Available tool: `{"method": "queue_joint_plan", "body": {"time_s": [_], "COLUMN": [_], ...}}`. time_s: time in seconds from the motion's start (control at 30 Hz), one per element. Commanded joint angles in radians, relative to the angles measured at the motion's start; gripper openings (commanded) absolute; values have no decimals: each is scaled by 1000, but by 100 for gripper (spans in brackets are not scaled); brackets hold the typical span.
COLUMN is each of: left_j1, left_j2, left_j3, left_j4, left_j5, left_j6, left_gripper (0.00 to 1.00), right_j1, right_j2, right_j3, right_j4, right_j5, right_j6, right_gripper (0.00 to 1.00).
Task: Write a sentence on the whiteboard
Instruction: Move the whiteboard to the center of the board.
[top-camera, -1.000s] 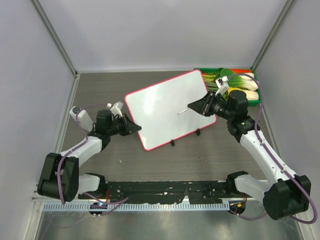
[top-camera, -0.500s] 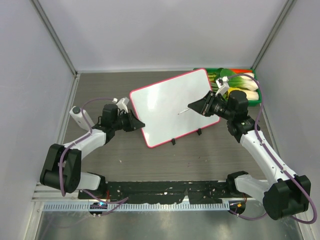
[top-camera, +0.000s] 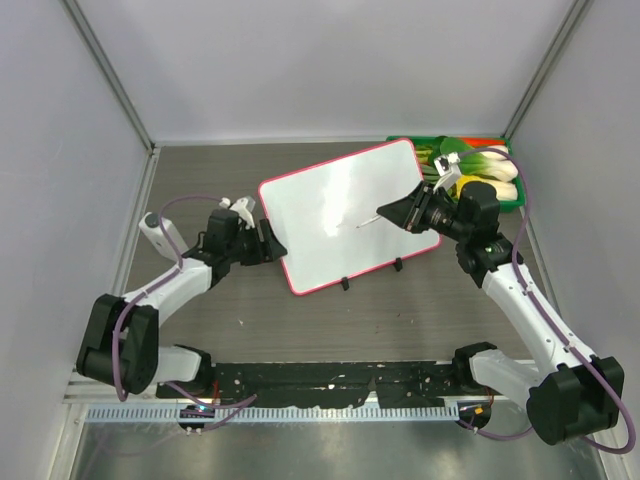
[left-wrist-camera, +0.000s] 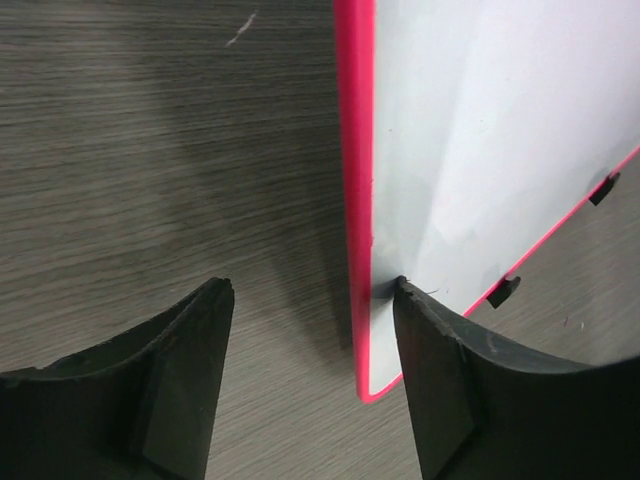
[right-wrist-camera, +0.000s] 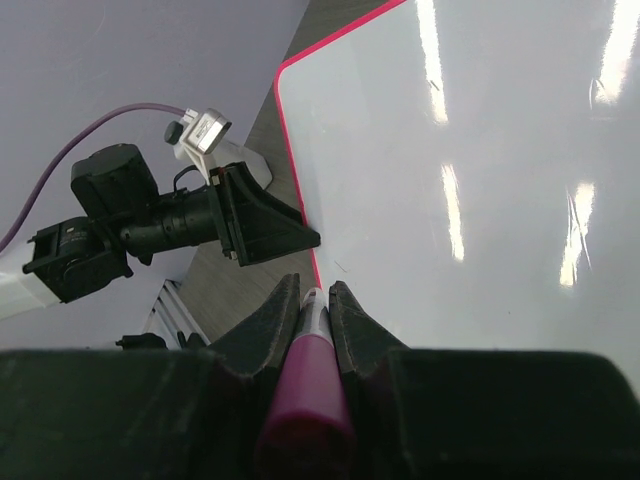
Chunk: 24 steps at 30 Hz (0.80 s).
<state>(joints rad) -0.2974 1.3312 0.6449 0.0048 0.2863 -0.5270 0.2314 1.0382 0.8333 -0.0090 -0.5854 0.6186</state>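
The whiteboard (top-camera: 330, 205) lies tilted mid-table, white with a pink frame. Its face looks blank; no sentence is in view. My left gripper (top-camera: 270, 246) stands open at the board's near-left edge. In the left wrist view the pink edge (left-wrist-camera: 355, 200) runs between the jaws of this gripper (left-wrist-camera: 312, 290), and the right fingertip (left-wrist-camera: 415, 300) lies over the board (left-wrist-camera: 480, 130). My right gripper (top-camera: 388, 212) hovers over the board's right part, shut on a pink marker (right-wrist-camera: 305, 390) whose tip (top-camera: 366, 224) points at the surface (right-wrist-camera: 480, 150).
A green tray of vegetables (top-camera: 480, 165) sits at the back right, just behind the right arm. Two black clips (top-camera: 345, 286) (top-camera: 397, 265) stick out from the board's near edge. Grey walls enclose the table on three sides.
The left gripper pushed the board a little to the right, then opened and let go of its edge. The right gripper has kept still with the marker.
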Motion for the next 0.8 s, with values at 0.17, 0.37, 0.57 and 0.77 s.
{"method": "queue_joint_plan", "body": {"time_s": [0.17,0.37,0.57,0.77], "left_j1": [1,1,-5,-120], "left_j2": [-98,-173,-288,-351], "left_j3": [62,85,131,182], "left_j4": [-190,-302,-420,-485], "left_j5": [-209,-328,-410,-482], "left_j6": [16,-13,-45,-90], "left_gripper": [77,81,85,88], "right_j1": [-6,-7,-7,-9], "right_j2": [-26,-29,-32,-41], "right_j3": [1,9,6,3], "right_j4": [26,15,17,-15], "right_j5": [9,13,13,32], "right_j6": [-19,-30,-33,-43], "right_gripper": [1,2,2,1]}}
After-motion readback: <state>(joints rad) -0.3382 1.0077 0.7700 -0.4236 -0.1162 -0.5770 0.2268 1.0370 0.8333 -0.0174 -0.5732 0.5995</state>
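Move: The whiteboard lies flat to my left hand's right, its middle about 18 cm to the right and 7 cm ahead, some 3 cm below. Its near-left corner is roughly 6 cm right and 10 cm back, the nearer black clip 17 cm right and 9 cm back. The white bottle stands about 22 cm to the left, nearly level with me. From my right hand, the board's middle is roughly 7 cm ahead, 7 cm left and 20 cm below. I leave the whiteboard's left edge with my left hand, sliding about 6 cm left, almost level at first, then rising ever faster to some 7 cm higher and easing slightly back. My already parted fingers spread wider as the wrist swings roughly 20 degrees counter-clockwise and rolls its left side up, ending clear of the board. ##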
